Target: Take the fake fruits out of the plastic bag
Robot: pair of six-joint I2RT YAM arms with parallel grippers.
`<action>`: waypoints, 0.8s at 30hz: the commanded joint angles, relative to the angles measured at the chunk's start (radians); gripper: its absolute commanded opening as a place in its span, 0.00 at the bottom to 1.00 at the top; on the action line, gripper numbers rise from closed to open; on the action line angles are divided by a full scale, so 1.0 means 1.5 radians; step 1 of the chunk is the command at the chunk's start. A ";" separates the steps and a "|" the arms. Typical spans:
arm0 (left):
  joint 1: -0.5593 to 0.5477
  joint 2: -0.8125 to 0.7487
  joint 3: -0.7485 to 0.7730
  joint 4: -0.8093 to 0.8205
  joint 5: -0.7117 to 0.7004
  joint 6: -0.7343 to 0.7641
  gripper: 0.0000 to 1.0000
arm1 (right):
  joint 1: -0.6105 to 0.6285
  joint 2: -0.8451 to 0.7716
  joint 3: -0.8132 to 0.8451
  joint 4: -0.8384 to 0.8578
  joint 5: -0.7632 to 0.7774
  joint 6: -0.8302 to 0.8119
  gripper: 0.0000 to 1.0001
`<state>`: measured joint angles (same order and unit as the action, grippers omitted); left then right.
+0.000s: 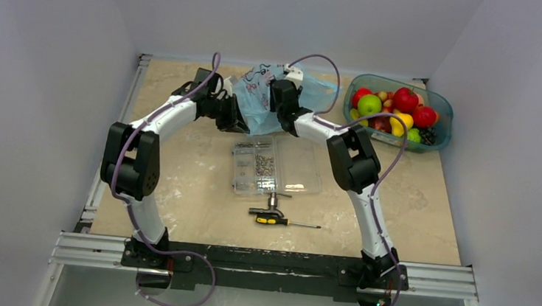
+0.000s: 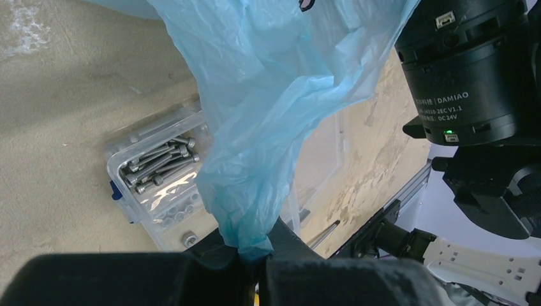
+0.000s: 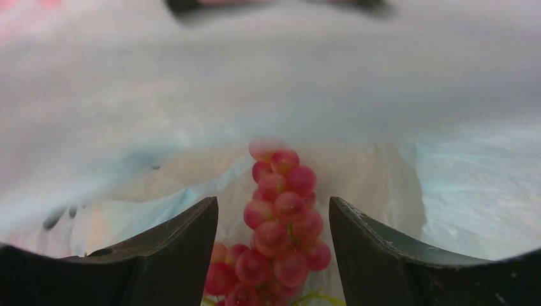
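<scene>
The light blue plastic bag (image 1: pixel 256 92) hangs bunched at the back middle of the table. My left gripper (image 2: pixel 255 252) is shut on a twisted bunch of the bag (image 2: pixel 268 95) and holds it up. My right gripper (image 3: pixel 273 201) is open inside the bag (image 3: pixel 472 191). A red grape bunch (image 3: pixel 281 223) lies between the right gripper's two fingers, with a gap showing on each side. In the top view the right wrist (image 1: pixel 283 95) reaches into the bag's mouth, and its fingertips are hidden there. No other fruit shows inside the bag.
A teal see-through tub (image 1: pixel 442 120) at the back right holds several fake fruits (image 1: pixel 394 108). A clear compartment box of screws (image 1: pixel 303 174) lies in the table's middle, just under the bag (image 2: pixel 159 172). A yellow-handled screwdriver (image 1: pixel 277 220) lies in front of it.
</scene>
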<state>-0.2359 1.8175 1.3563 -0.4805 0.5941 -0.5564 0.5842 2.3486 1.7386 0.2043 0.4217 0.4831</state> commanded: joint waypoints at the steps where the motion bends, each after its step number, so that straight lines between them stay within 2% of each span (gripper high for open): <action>1: 0.005 -0.007 0.028 0.003 0.004 0.013 0.00 | 0.001 0.023 0.067 -0.031 -0.015 -0.019 0.63; 5: 0.005 -0.006 0.030 0.001 0.008 0.013 0.00 | 0.001 0.044 0.103 -0.072 -0.030 0.003 0.55; 9: 0.006 -0.009 0.030 0.000 0.006 0.014 0.00 | 0.001 0.059 0.133 -0.119 -0.022 0.016 0.57; 12: 0.006 -0.007 0.030 0.001 0.009 0.013 0.00 | 0.000 0.079 0.165 -0.150 -0.027 0.020 0.52; 13: 0.006 -0.007 0.030 0.001 0.009 0.012 0.00 | 0.001 0.084 0.176 -0.157 -0.029 0.017 0.48; 19: 0.012 -0.001 0.029 0.007 0.017 0.001 0.00 | 0.000 0.041 0.152 -0.103 -0.052 0.016 0.10; 21: 0.019 0.005 0.027 0.014 0.024 -0.009 0.00 | 0.001 0.026 0.160 -0.103 -0.060 0.017 0.04; 24: 0.035 0.012 0.019 0.038 0.046 -0.034 0.00 | 0.000 -0.009 0.158 -0.101 -0.064 0.025 0.00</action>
<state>-0.2180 1.8198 1.3655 -0.4828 0.6109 -0.5655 0.5835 2.4722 1.9564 0.0097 0.3466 0.5076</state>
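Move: The red grape bunch lies inside the blue bag, about 3 cm ahead of the right hand, 1 cm to its left and 3 cm below. From that hand, the bag edge pinched by the left fingers is some 16 cm back, 7 cm left and a little higher; the fruit bin is roughly 33 cm right and 8 cm back. From the left hand, the bunch is about 19 cm ahead, 8 cm right and 8 cm below. Inside the bag, the right hand sinks some 3 cm towards the grapes, fingers wide open, easing about 1 cm forward and 2 cm left and tipping slightly downwards, then closes them almost shut with the grip effort rising and starts back up by nearly 1 cm. The left hand stays all but still, its shut fingers keeping their pinch on the bag's edge to hold the bag up. ##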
